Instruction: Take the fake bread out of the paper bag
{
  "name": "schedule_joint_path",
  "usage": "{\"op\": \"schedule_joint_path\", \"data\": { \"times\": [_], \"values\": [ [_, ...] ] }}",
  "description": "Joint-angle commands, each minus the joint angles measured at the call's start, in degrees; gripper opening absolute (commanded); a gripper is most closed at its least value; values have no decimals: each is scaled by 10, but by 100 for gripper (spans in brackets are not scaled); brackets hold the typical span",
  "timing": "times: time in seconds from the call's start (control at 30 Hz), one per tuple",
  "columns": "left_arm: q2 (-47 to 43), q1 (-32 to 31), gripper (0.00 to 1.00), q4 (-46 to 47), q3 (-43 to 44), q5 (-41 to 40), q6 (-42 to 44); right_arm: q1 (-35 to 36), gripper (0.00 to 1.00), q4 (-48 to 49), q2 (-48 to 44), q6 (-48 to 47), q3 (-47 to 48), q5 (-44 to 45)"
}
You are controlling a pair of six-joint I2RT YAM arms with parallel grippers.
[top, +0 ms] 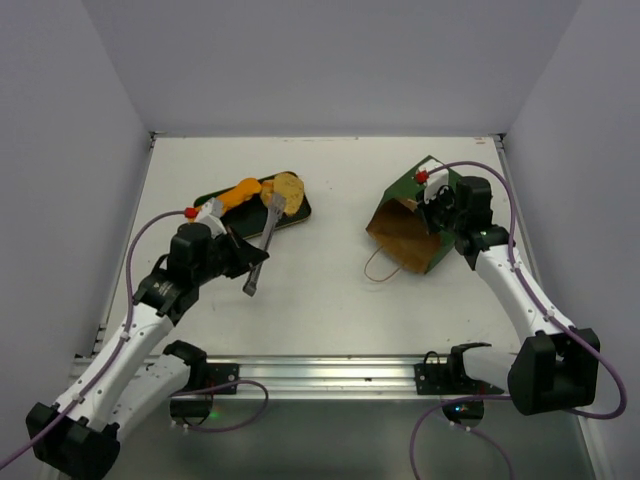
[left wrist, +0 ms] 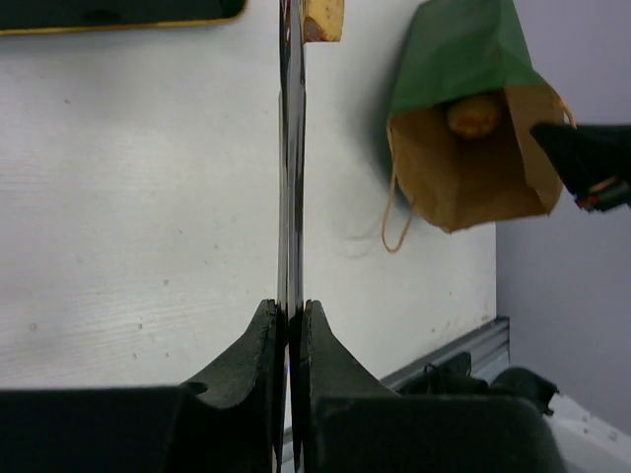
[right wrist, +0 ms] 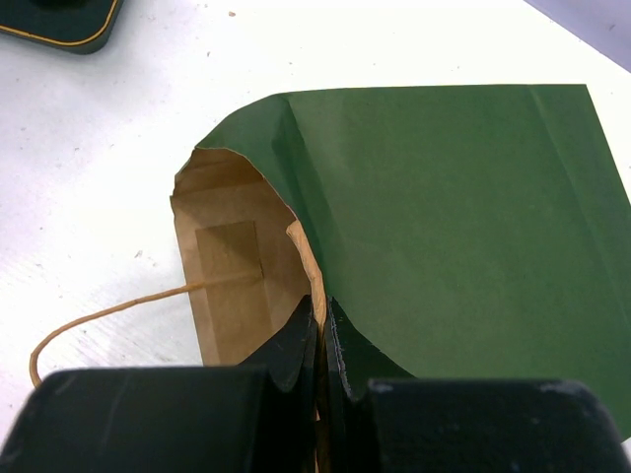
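The paper bag (top: 412, 225) lies on its side at the right, its mouth facing the left arm. My right gripper (right wrist: 323, 317) is shut on the bag's upper handle, in the top view (top: 438, 213) too. A golden roll (left wrist: 473, 115) sits deep inside the bag (left wrist: 463, 158). My left gripper (left wrist: 289, 313) is shut on metal tongs (left wrist: 289, 177). The tongs (top: 263, 243) reach to the tray, their tip beside a tan slice (top: 288, 189) (left wrist: 323, 18). An orange loaf (top: 240, 192) lies on the tray too.
The dark green flat tray (top: 300, 212) sits left of centre at the back, with an edge in the wrist views (left wrist: 118, 14) (right wrist: 59, 22). A twine handle (right wrist: 99, 315) (top: 378, 265) loops out from the bag's mouth. White walls close in the table.
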Motion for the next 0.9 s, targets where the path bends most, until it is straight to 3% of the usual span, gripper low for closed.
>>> {"op": "schedule_joint_path", "data": {
  "times": [0.0,0.4,0.87],
  "values": [
    [24,63,0,67,7,35,15,-3,0,17,-17,8,0,0],
    [64,173,0,137,-69,63,40,-3,0,17,-15,8,0,-4],
    [57,189,1,117,-107,73,83,-3,0,16,-11,6,0,-5]
  ]
}}
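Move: The left hand already grips silver tongs with a flat bread at their far end. The tray it is bound for has its middle about 25 cm ahead of this hand, 7 cm left and some 17 cm below. In it, the long orange bread lies roughly 27 cm ahead and 16 cm left, the ring bread about 29 cm ahead and 2 cm left. From the right hand, the tray is some 12 cm ahead and 48 cm left. Leftward and forward first, roughly 5 cm each way, then mostly down by about 8 cm in all, the left hand brings the tongs over and towards the tray, swinging them some 10 degrees counter-clockwise and tipping them slightly down. Its fingers stay shut on the tongs; the right hand holds still, keeping its grip on the paper bag by the handle at its mouth. ##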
